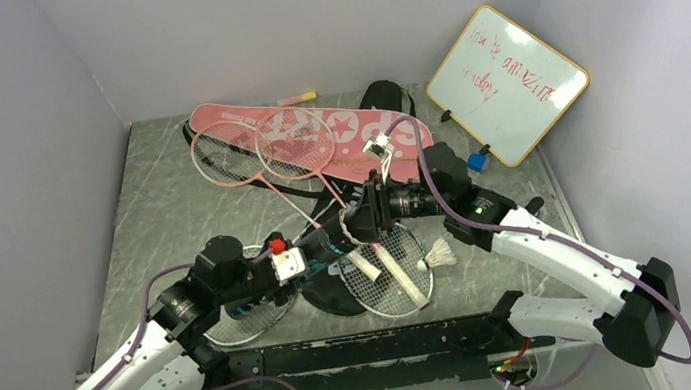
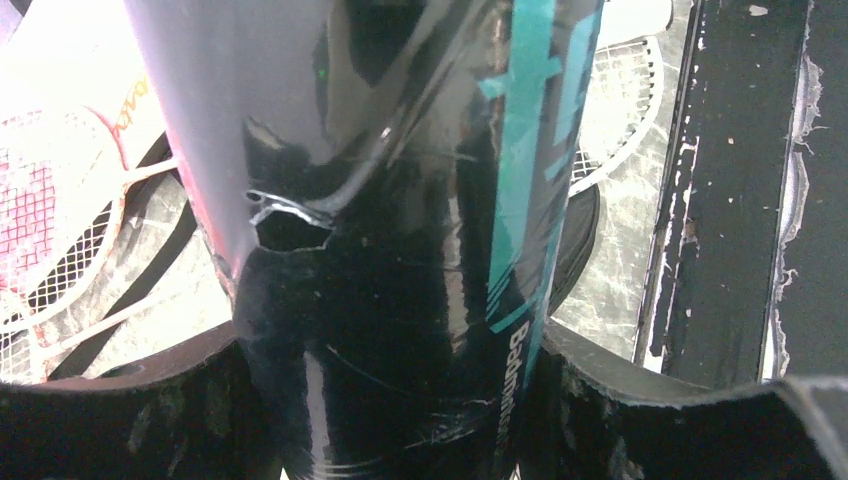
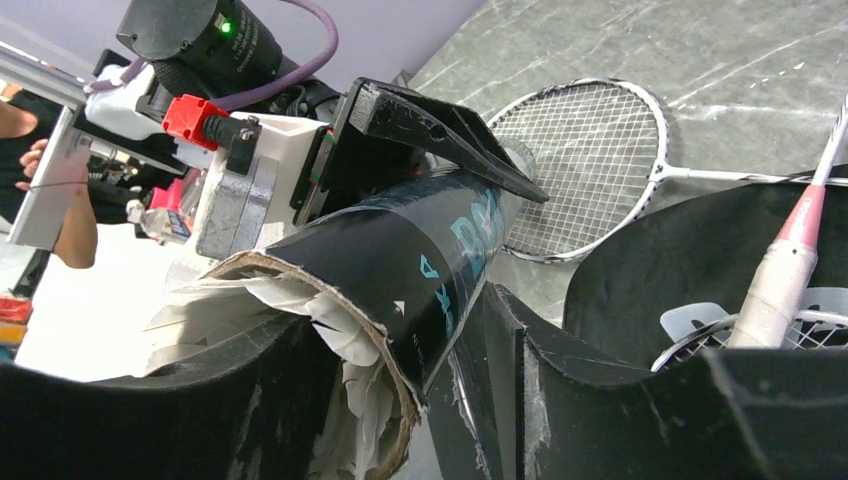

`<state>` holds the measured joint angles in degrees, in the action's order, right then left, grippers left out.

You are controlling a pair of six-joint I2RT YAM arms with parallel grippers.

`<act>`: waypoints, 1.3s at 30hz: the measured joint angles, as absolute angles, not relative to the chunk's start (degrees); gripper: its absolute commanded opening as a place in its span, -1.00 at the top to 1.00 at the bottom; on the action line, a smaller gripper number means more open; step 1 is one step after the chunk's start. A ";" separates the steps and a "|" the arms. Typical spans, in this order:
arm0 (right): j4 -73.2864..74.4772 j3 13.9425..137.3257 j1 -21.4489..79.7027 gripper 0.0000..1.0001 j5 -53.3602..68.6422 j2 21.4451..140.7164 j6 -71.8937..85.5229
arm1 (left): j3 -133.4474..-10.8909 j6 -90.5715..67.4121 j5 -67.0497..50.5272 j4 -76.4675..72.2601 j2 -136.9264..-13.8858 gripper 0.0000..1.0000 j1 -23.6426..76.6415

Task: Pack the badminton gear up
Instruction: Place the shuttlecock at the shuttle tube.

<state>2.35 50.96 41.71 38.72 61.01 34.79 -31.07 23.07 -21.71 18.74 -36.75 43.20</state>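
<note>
My left gripper (image 1: 314, 258) is shut on the dark tube (image 1: 336, 244) and holds it above the table. In the left wrist view the tube (image 2: 390, 250) fills the space between the jaws (image 2: 395, 380). Its open cardboard mouth (image 3: 400, 300) faces my right gripper (image 3: 400, 340), which is open, one finger on each side of the rim. White shuttlecock feathers (image 3: 290, 300) sit inside the tube. Another shuttlecock (image 1: 438, 253) lies on the table. White-framed rackets (image 1: 387, 272) (image 1: 247, 321) lie on a black cover (image 1: 335, 297). Pink-framed rackets (image 1: 260, 149) rest on the pink cover (image 1: 366, 152).
A wood-framed whiteboard (image 1: 506, 83) leans at the back right, and a small marker (image 1: 296, 98) lies against the back wall. The far end of the black cover (image 1: 389, 98) sticks out behind the pink one. A black rail (image 1: 371, 346) runs along the near table edge.
</note>
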 measured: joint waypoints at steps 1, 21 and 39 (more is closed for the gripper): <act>2.52 51.00 42.11 -0.20 38.35 61.04 34.59 | -31.07 23.22 -21.80 18.85 -36.75 0.29 43.22; 11.33 55.79 46.11 -0.49 31.24 65.84 30.06 | -30.33 24.27 -22.79 20.51 -35.79 0.30 42.96; 27.99 58.98 46.92 -0.70 -8.73 53.69 30.92 | -30.33 22.68 -14.48 19.46 -36.34 0.28 43.16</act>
<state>27.99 58.98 46.92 -8.73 53.69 30.92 -30.33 22.68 -14.48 19.46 -36.34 43.16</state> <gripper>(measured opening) 0.837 0.691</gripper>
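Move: The shuttlecock sits in the tube's mouth with its feathers at the rim, its middle about 3 cm left, 2 cm back and 3 cm below the right hand. From the left hand, which holds the tube, that shuttlecock is some 13 cm to the right, 2 cm ahead and 7 cm up. The loose shuttlecock lies about 16 cm right of the right hand, 7 cm ahead and 24 cm below; the white racket's head is roughly 1 cm right, 5 cm ahead and 25 cm down. The shuttlecock at the tube mouth is followed in by the right hand, about 1.5 cm left and 3 cm down, its fingers opening wider. Then the right hand draws off, some 10 cm right and 6 cm forward, slightly up overall, swinging clockwise about 40 degrees with fingertips tipping down. The left hand keeps its grip on the tube, easing back 1 cm, then forward and left a couple of centimetres. ##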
